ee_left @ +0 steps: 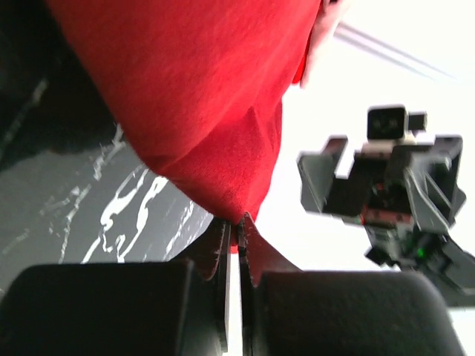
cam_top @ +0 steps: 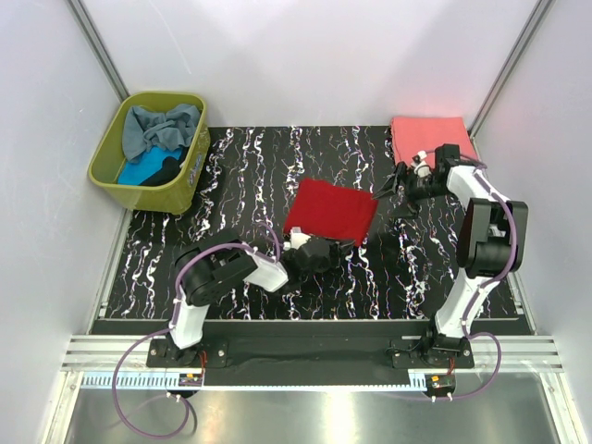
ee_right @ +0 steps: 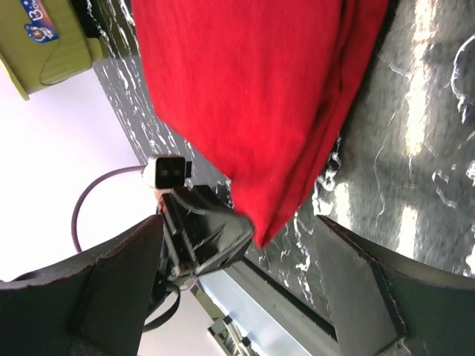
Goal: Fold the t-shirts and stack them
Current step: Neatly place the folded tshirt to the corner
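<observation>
A dark red t-shirt (cam_top: 329, 210) lies folded on the marbled black mat (cam_top: 240, 176). My left gripper (cam_top: 333, 248) is shut on its near corner; in the left wrist view (ee_left: 237, 226) the red cloth (ee_left: 200, 96) is pinched between the closed jaws. My right gripper (cam_top: 388, 192) is open and empty just right of the shirt, its fingers (ee_right: 356, 282) spread wide in front of the red cloth (ee_right: 252, 96). A coral-pink t-shirt (cam_top: 430, 137) lies folded at the back right. Grey-blue (cam_top: 162, 125), turquoise (cam_top: 139, 171) and black (cam_top: 166, 171) shirts lie in the basket.
The olive-green basket (cam_top: 111, 148) stands at the back left corner, also showing in the right wrist view (ee_right: 44, 52). White walls close in the mat on three sides. The right arm (cam_top: 486, 231) rises along the mat's right edge.
</observation>
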Robot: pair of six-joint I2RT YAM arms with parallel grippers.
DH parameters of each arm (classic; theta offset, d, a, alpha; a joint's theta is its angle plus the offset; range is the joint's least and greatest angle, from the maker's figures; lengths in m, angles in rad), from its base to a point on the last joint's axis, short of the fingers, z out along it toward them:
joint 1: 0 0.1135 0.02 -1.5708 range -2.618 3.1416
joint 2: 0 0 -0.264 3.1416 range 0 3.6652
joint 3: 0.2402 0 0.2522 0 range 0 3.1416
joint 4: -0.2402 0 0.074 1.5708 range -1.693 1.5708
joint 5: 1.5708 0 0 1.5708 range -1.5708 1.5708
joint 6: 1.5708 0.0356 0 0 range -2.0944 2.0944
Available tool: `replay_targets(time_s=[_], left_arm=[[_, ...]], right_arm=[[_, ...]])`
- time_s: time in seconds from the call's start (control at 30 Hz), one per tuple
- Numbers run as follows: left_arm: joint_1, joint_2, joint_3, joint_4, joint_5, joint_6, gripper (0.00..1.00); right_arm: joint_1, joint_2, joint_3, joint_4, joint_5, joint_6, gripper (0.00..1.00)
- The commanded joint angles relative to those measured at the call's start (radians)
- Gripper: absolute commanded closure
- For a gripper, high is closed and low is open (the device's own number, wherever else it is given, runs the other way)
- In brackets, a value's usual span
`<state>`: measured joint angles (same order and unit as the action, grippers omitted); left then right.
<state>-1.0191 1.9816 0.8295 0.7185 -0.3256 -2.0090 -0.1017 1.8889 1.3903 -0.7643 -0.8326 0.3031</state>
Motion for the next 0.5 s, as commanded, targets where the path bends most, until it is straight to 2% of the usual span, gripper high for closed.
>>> replay_targets(time_s=[0.0,0.27,0.47], left_arm=[[0.007,-0.066,0.026,0.070,0.075,-0.097,1.00],[0.031,-0.096,0.036,0.047,0.117,-0.070,1.00],[0.042,-0.093,0.039,0.050,0.137,-0.065,1.00]], right_arm=[[0.013,0.036,-0.030,0.100,-0.065,0.025,0.12],[0.019,0.085,-0.063,0.114,-0.020,0.018,0.13],[0.026,0.121,-0.123,0.203,-0.046,0.054,0.13]])
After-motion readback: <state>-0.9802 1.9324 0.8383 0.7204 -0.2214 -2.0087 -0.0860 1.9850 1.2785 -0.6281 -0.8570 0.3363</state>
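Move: The left hand already pinches the near right corner of the folded tshirt, whose middle lies about 9 cm ahead of that hand, 4 cm to its left and 5 cm below. From the open right hand the folded tshirt's middle is some 11 cm to the left, 1 cm back and 9 cm down, with its right edge only 2 or 3 cm to the left. The coral stack in the far corner lies about 16 cm ahead of the right hand, 13 cm to its right and 9 cm down. The right hand sinks about 5 cm, drifting barely left and back, with its fingers wide open and tipping down some 5 degrees, towards the right edge of the folded tshirt next to the corner the other hand holds; it comes close, but a touch can't be made out. Meanwhile the left hand keeps its shut pinch on the near right corner and lifts it about 3 cm almost straight up, bringing the raised edge up towards the descending open fingers. ##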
